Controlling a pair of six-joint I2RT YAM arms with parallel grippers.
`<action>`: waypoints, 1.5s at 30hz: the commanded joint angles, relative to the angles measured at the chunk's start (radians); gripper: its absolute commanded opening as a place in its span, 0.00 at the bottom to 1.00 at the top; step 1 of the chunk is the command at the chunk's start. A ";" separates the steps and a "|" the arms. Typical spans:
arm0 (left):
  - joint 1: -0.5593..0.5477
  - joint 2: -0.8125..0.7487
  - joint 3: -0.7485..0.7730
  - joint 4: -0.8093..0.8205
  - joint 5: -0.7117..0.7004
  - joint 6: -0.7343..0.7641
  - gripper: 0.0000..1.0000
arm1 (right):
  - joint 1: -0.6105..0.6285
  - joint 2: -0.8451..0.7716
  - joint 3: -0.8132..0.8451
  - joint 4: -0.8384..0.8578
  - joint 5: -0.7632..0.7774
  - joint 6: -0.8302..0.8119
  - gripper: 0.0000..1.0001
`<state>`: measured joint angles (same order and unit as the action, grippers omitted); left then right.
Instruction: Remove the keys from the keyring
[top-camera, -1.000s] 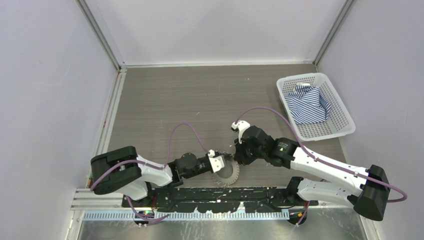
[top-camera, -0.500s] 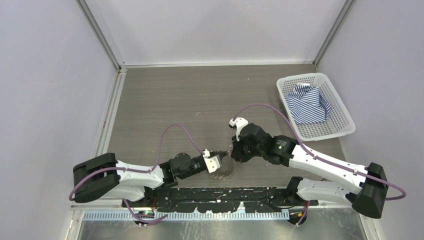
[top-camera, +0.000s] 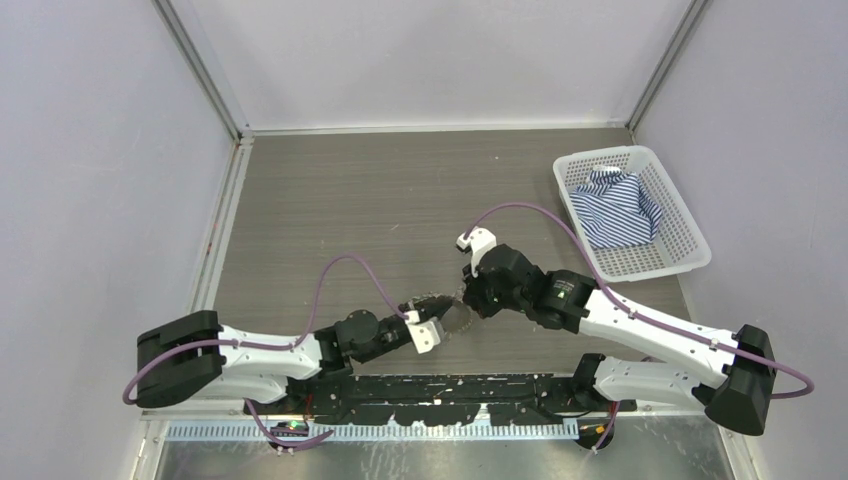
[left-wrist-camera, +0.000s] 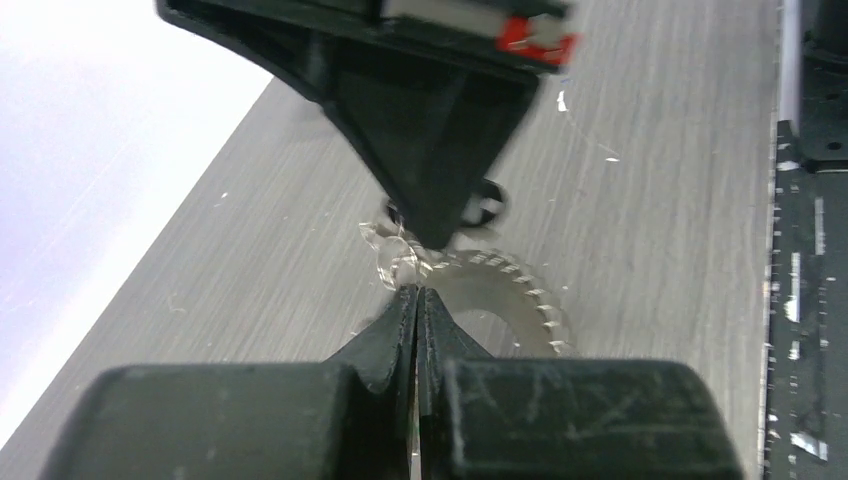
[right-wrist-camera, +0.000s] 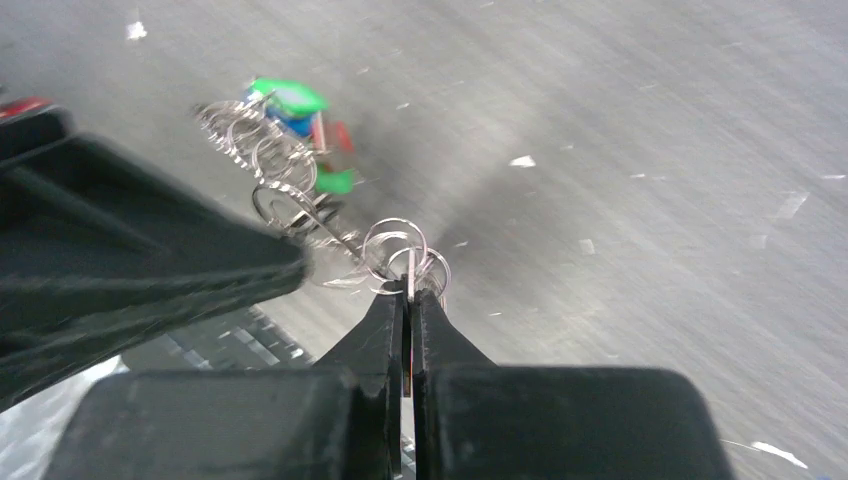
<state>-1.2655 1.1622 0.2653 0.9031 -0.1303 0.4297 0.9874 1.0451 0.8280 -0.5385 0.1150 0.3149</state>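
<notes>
The keyring (top-camera: 446, 312), a silvery toothed ring, hangs just above the table between both grippers. In the left wrist view its jagged rim (left-wrist-camera: 500, 290) curves off to the right. My left gripper (left-wrist-camera: 416, 292) is shut on a cluster of small rings at that rim. My right gripper (right-wrist-camera: 408, 293) is shut on a thin flat metal piece seen edge-on, which looks like a key, with small split rings (right-wrist-camera: 398, 245) looped round its tips. Keys (right-wrist-camera: 295, 105) with green, blue and red heads dangle at the far end of the ring chain. The two grippers meet tip to tip (top-camera: 452, 305).
A white mesh basket (top-camera: 690, 262) holding a striped blue-and-white cloth (top-camera: 615, 205) stands at the right edge of the table. Grey walls close off the left, back and right. The black rail of the arm bases (top-camera: 440, 392) runs along the near edge.
The left arm has stretched lower and further left, and its gripper has moved up and left. The keyring has moved up a little between the grippers, and the right gripper rose with it.
</notes>
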 joint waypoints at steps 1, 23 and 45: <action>-0.039 -0.032 0.009 -0.028 0.006 0.033 0.00 | -0.035 -0.034 0.015 0.054 0.287 -0.068 0.01; 0.139 -0.028 -0.007 0.125 0.230 -0.261 0.21 | -0.025 -0.102 -0.046 0.144 -0.026 -0.151 0.01; 0.229 0.135 0.074 0.120 0.402 -0.370 0.33 | 0.085 -0.180 -0.152 0.268 0.048 -0.299 0.01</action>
<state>-1.0401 1.2697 0.2985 0.9943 0.2520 0.0639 1.0550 0.9005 0.6788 -0.3580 0.1173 0.0551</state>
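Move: The keyring's small rings, pinched at the right fingertips, sit about 3 cm to the right and 1 cm ahead of the shut left fingertips, at about their height. From the left hand, the coloured keys hang some 7 cm below, about 1 cm ahead and 1 cm left; the loop of rings droops some 5 cm below, 2 cm back and 3 cm right. The keyring stays pinched in the right fingers as that hand springs forward and right about 4 cm, then returns back and left, turning some 20 degrees counter-clockwise and tipping up. The left hand dips and goes forward about 2 cm, rises while opening about a third, then comes back and down, rolling about 20 degrees, its open fingertips closing in around the hanging rings. ##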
